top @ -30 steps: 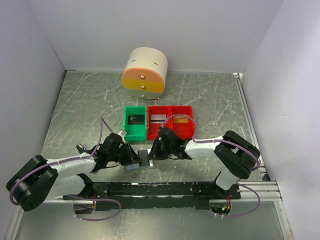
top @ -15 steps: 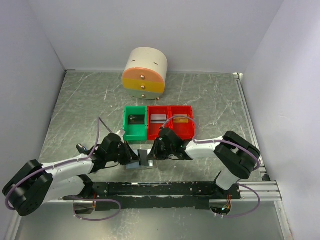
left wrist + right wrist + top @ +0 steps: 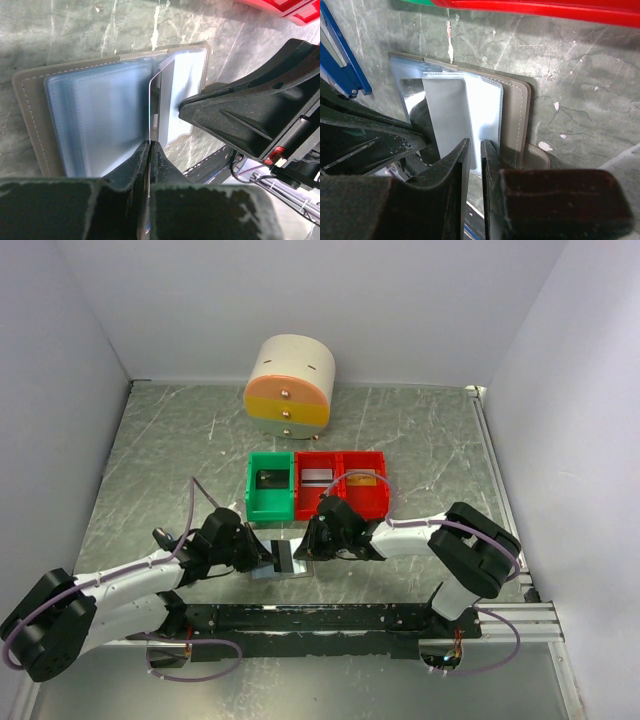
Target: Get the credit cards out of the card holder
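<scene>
The grey-brown card holder [image 3: 30, 110] lies open on the table between the two arms [image 3: 270, 571], its pale blue pockets facing up. One thin credit card [image 3: 159, 95] stands on edge out of the middle pocket. My left gripper [image 3: 150, 145] is shut on that card's near end. My right gripper [image 3: 475, 145] keeps only a narrow slit between its fingers, which sit on the near edge of the holder's right half [image 3: 515, 115]. In the top view, left gripper [image 3: 268, 558] and right gripper [image 3: 303, 550] almost meet over the holder.
A green bin [image 3: 270, 485] and two red bins [image 3: 318, 480] stand just behind the holder, with flat cards inside. A round cream, orange and yellow drawer unit [image 3: 290, 385] sits at the back. A narrow blue-and-black piece [image 3: 340, 55] lies left of the holder.
The left arm has drawn back a little to the left. Its jaws have closed onto the card. The right arm has not moved.
</scene>
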`<state>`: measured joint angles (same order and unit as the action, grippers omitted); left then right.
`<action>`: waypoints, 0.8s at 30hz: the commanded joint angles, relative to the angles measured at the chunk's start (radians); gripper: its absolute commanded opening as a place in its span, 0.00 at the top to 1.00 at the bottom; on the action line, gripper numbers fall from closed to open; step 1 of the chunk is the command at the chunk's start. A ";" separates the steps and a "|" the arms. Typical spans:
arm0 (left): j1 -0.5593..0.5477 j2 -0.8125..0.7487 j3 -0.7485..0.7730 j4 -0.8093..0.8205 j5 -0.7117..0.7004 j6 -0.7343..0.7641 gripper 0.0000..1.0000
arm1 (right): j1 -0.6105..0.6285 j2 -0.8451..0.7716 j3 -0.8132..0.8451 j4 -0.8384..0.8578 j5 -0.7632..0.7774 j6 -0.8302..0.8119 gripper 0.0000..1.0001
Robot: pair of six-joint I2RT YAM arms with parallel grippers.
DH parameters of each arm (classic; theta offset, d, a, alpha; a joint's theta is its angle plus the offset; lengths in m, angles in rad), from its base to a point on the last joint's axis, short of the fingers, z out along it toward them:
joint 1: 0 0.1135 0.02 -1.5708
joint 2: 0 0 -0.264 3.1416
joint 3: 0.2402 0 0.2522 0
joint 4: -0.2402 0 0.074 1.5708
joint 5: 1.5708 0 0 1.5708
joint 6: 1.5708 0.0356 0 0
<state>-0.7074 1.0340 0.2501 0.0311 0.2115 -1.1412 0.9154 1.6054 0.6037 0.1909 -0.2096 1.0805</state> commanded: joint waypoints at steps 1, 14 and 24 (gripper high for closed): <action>0.008 0.006 0.047 -0.117 -0.059 0.031 0.90 | -0.007 0.030 -0.028 -0.128 0.075 -0.037 0.84; 0.006 0.074 0.064 -0.037 0.004 0.070 0.86 | -0.008 -0.144 0.089 -0.172 0.071 -0.166 0.80; 0.006 0.081 0.051 -0.001 0.019 0.053 0.85 | 0.022 0.067 0.164 -0.183 0.054 -0.109 0.80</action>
<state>-0.7074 1.1221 0.3004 0.0185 0.2245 -1.0966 0.9318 1.5890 0.7650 0.0719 -0.1848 0.9463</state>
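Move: Some 4 cm to the right hand's left, about level with it in height and forward reach, is the middle of the striped card. From the left hand, which still pinches the card's left edge, that middle lies about 3 cm right and 1 cm lower. The open card holder centres roughly 5 cm left of the right hand and 1 cm back; the red tray is about 17 cm ahead and 4 cm right, the green tray 17 cm ahead and 8 cm left. Lifting off the clear page on the holder's right half, the right hand first slips about 1 cm right, then swings left and forward over the page, rising some 5 cm before starting down again beside the card. Its fingers stay nearly shut and tip up slightly, under 10 degrees. The left hand keeps its pinch on the card's edge, sinking barely half a centimetre. ##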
